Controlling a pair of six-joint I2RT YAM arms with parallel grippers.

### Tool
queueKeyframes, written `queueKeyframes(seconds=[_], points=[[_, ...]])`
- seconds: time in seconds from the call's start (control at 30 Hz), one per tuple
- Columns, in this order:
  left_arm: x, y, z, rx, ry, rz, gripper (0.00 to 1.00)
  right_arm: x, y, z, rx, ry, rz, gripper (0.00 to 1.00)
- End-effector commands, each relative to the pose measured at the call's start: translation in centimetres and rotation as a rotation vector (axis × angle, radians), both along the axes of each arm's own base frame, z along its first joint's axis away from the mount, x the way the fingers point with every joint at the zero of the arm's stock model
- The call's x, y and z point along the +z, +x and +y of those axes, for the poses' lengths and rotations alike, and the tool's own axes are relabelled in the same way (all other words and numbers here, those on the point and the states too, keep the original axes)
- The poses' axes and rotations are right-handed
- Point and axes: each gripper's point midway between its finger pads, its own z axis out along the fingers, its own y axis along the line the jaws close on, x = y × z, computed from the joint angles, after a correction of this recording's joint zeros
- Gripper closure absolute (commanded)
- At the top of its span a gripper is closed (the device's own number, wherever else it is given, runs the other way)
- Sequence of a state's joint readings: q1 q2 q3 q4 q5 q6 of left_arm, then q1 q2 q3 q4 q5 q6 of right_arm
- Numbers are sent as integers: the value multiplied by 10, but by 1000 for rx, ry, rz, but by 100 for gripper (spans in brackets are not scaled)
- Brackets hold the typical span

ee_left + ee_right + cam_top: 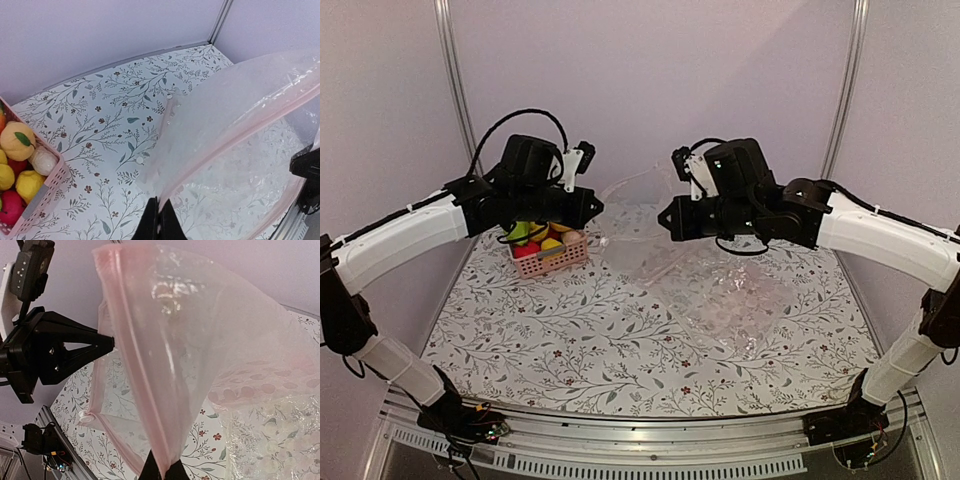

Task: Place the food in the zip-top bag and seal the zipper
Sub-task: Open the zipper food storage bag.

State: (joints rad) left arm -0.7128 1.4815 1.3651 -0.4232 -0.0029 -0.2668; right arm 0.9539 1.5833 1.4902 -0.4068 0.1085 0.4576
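The zip-top bag hangs above the table between my two grippers, its mouth gaping. My left gripper is shut on one side of the pink zipper. In the top view, the left gripper sits just right of the pink basket. My right gripper is shut on the opposite rim of the bag, pinching the zipper strip. From above, the right gripper faces the left one. The food lies in the pink basket: yellow, orange, red and whitish pieces. No food shows inside the bag.
The pink slatted basket stands at the back left of the floral table. The crinkled clear lower part of the held bag lies on the table right of centre. Purple walls close off the back and sides.
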Motion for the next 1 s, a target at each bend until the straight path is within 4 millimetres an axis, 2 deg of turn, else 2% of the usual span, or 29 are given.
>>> queueKeyframes(seconds=[0.0,0.13,0.37,0.43,0.57,0.67,0.83,0.97], points=[[10,-4,1,-3,-55,-4,100,43,-18,-18,71,-27,-95,100],[13,-14,-15,-82,-123,26,100,59,-32,-29,124,-45,-131,100],[12,-24,-29,-110,-203,87,100,67,-37,-58,90,-137,-176,100],[13,-28,-32,-110,-230,85,100,68,-40,-59,104,-139,-180,100],[12,-34,-34,-92,-240,67,100,69,-52,-44,202,-92,-165,100],[22,-37,-30,-73,-255,41,100,67,-59,-28,280,-52,-144,100],[42,-41,-18,-42,-268,-16,100,68,-62,-7,350,13,-144,100],[50,-43,-5,-7,-253,-46,99,76,-69,9,422,85,-148,100]])
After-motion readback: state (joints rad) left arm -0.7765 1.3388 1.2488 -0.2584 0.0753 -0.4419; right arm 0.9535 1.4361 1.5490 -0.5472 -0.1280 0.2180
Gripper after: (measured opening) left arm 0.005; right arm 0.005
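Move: Both hands already pinch the lips of the zipper bag, with its gaping mouth between them: its middle is about 7 cm right of the left hand and level with it, and some 5 cm left and 3 cm ahead of the right hand. The second bag lies on the table around 15 cm right and 3 cm ahead of the right hand, 25 cm below. The fruit basket sits roughly 17 cm ahead and 17 cm left of the left hand, 22 cm below. Keep both grippers shut on the bag's lips. Draw the right one up and back about 6 cm each, swinging out to the right and then returning left, with some 20 degrees of counter-clockwise turn. Bring the left back about 4 cm, drifting right and partly back; let it rise, dip, then climb at the end while its left side rolls down. ##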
